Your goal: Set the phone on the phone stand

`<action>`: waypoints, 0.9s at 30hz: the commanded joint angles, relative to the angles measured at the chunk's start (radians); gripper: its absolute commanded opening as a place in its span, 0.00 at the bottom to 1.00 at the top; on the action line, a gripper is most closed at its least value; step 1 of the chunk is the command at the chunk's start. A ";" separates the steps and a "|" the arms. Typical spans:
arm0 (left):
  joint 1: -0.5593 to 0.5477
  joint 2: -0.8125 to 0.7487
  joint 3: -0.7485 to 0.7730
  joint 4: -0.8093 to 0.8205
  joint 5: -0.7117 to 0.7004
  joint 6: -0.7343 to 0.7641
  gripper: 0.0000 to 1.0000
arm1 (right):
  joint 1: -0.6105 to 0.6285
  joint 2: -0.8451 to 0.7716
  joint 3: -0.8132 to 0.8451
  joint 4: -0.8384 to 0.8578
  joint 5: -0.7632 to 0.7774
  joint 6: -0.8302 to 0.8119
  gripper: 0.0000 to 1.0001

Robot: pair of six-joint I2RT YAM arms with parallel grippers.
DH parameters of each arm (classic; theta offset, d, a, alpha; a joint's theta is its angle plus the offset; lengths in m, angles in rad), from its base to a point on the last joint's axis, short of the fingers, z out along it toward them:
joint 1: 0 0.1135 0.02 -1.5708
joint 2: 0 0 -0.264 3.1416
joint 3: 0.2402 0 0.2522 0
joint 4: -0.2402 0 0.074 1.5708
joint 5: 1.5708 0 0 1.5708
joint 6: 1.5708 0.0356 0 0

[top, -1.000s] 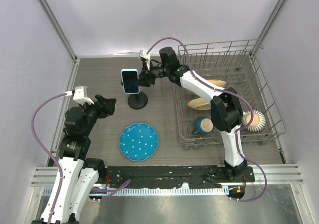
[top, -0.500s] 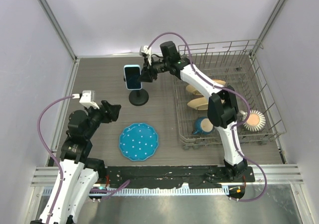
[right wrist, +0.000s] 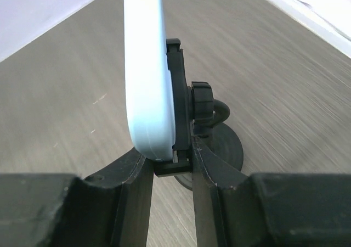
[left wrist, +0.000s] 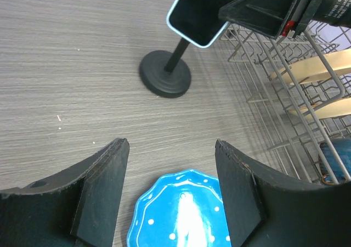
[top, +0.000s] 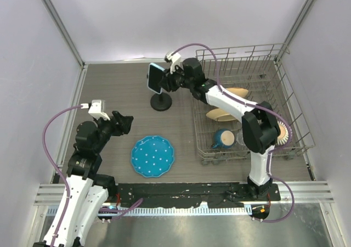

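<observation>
The phone (top: 155, 77), light blue case with a black screen, stands upright in the cradle of the black phone stand (top: 160, 102) at the back middle of the table. My right gripper (top: 166, 81) is shut on the phone's lower edge together with the cradle. In the right wrist view its fingers (right wrist: 131, 175) clamp the phone (right wrist: 145, 66) and the stand's cradle (right wrist: 176, 93), with the disc base behind. My left gripper (top: 123, 122) is open and empty at the left. In the left wrist view the gripper (left wrist: 171, 153) hangs above the plate's far edge, and the phone (left wrist: 198, 11) and the stand (left wrist: 164, 74) show far ahead.
A round blue dotted plate (top: 152, 156) lies at the front middle and shows in the left wrist view (left wrist: 184, 211). A wire dish rack (top: 285, 93) fills the right side, holding tan plates, a blue cup and a round brush.
My right gripper has carried the phone and its stand to the right and a little toward the back. My left arm has moved slightly to the right and down and stayed open.
</observation>
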 commanded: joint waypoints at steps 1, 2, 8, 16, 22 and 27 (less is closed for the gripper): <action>-0.003 -0.016 0.003 0.034 -0.013 0.015 0.68 | -0.001 -0.128 -0.105 0.175 0.590 0.253 0.00; -0.002 -0.014 0.003 0.033 -0.015 0.015 0.68 | 0.001 -0.139 -0.114 0.175 0.634 0.276 0.00; -0.002 -0.022 0.003 0.029 -0.021 0.016 0.68 | 0.036 -0.137 -0.132 0.192 0.906 0.383 0.00; -0.002 -0.026 0.003 0.026 -0.022 0.018 0.68 | 0.106 -0.091 -0.086 0.206 1.073 0.391 0.00; -0.003 -0.034 0.002 0.028 -0.018 0.018 0.68 | 0.137 -0.061 -0.054 0.172 1.104 0.406 0.00; -0.002 -0.040 0.002 0.023 -0.015 0.016 0.68 | 0.149 -0.041 -0.031 0.168 1.080 0.400 0.00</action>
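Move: The right hand has the phone stand's holder pinched at its lower edge, the phone's middle roughly 8 cm above and 2 cm left of it. The stand's base lies about 19 cm below and 2 cm ahead. The bare table spot it goes to is some 6 cm ahead and 9 cm right of the hand, short of the dish rack's left side, about 14 cm right and level with it. From the left hand the stand is around 20 cm ahead, 15 cm right and 9 cm lower. Rightward and forward, the right hand sweeps the stand and phone across the back of the table, roughly 10 cm right and 5 cm forward at nearly constant height, while turning almost 60 degrees clockwise until its fingers point straight ahead. It then eases back about 2 cm, mostly left, its pinch on the holder unchanged. ##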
